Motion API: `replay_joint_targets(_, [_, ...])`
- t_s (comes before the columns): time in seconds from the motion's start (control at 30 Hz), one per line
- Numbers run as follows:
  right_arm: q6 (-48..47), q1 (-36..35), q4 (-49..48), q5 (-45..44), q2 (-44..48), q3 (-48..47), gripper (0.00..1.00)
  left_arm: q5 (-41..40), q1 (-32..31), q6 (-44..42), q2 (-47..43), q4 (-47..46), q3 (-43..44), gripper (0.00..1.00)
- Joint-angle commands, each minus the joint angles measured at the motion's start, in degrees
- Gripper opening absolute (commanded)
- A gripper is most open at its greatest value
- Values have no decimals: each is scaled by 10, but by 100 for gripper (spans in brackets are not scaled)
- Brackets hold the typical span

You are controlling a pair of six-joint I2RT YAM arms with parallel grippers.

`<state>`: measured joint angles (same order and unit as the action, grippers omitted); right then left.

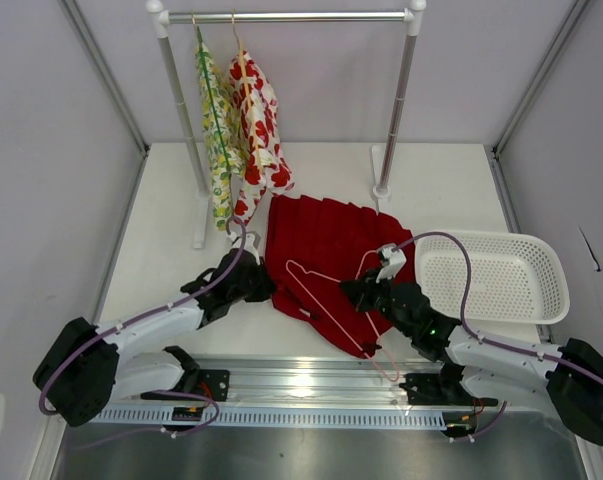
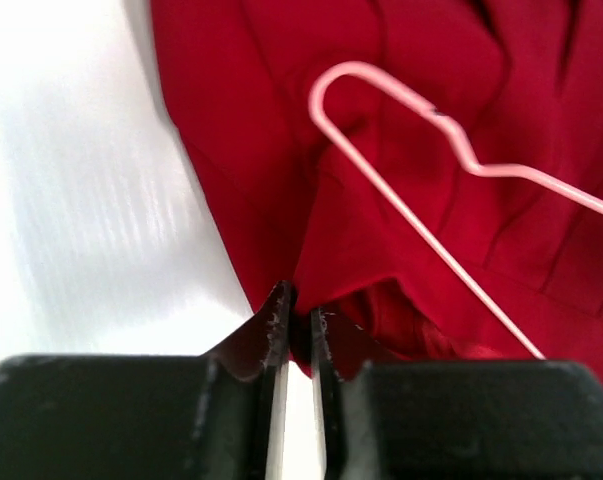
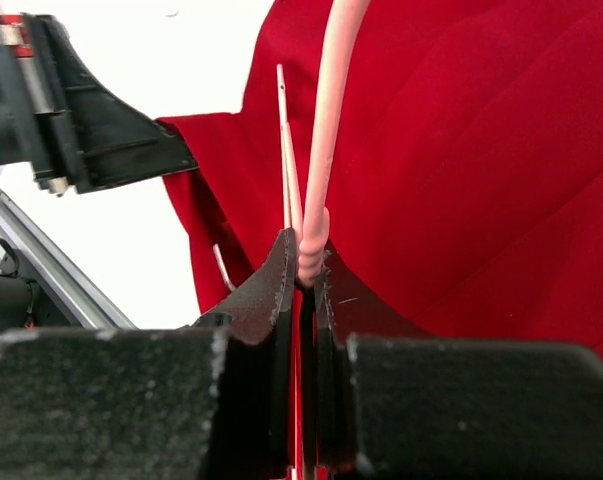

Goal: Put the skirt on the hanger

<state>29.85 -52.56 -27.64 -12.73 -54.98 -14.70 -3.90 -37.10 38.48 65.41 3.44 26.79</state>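
The deep red skirt (image 1: 326,250) lies flat on the table between my two arms. The pale pink wire hanger (image 1: 326,295) rests on top of it, with its hook toward the back right. At the skirt's left edge is my left gripper (image 1: 266,285). In the left wrist view its jaws (image 2: 301,318) stand a narrow slit apart, with a fold of the skirt (image 2: 381,150) between the tips and the hanger's corner (image 2: 421,200) just beyond. My right gripper (image 1: 356,292) is shut on the hanger's twisted neck (image 3: 311,240), over the skirt (image 3: 461,150).
A white mesh basket (image 1: 491,275) sits at the right. At the back, a clothes rack (image 1: 291,17) holds a yellow-green floral garment (image 1: 216,130) and a white garment with red prints (image 1: 256,130). A metal rail (image 1: 311,385) runs along the near edge.
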Motion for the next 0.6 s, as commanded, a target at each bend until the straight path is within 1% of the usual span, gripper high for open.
replay_joint_targets(0.0, [-18,-8,29,-26,-10,-12,0,-21,-17,-45,-30,23,8,20])
replay_joint_targets(0.1, [-15,-15,27,-33,-16,-15,0,-30,-38,-67,-41,47,20,28])
replay_joint_targets(0.13, [-15,-17,29,-35,-17,-15,0,-33,-44,-77,-45,59,24,35])
replay_joint_targets(0.17, [-14,-20,28,-43,-17,-16,0,-39,-51,-81,-48,69,29,37])
replay_joint_targets(0.27, [-13,-27,27,-51,-19,-17,0,-67,-82,-91,-55,106,43,38])
replay_joint_targets(0.3, [-14,-29,27,-53,-21,-18,0,-77,-102,-94,-57,115,47,37])
replay_joint_targets(0.43, [-15,-33,22,-54,-32,-26,0,-151,-154,-105,-71,159,70,39])
replay_joint_targets(0.57, [-17,-33,22,-56,-43,-33,0,-193,-197,-122,-79,198,101,41])
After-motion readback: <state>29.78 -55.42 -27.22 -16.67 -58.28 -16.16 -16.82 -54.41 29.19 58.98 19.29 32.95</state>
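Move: Between the left fingertips is the skirt's waist corner, still pinched. The white tag in the waistband sits about 5 cm back and 7 cm to this hand's right, some 2 cm lower; the hanger's left shoulder tip is about 6 cm ahead and 4 cm right, roughly level. From the right hand, which holds the hanger near its neck, the skirt corner lies some 17 cm left, straight abeam and about 6 cm lower. Letting go of the skirt's waist corner, the left hand spreads its fingers partway and draws back about 5 cm along the near edge towards the tag, rising some 3 cm. Its wrist turns about 15 degrees clockwise and rolls its left side up by about as much. The right hand stays nearly still and keeps its grip on the hanger, laid across the skirt. ##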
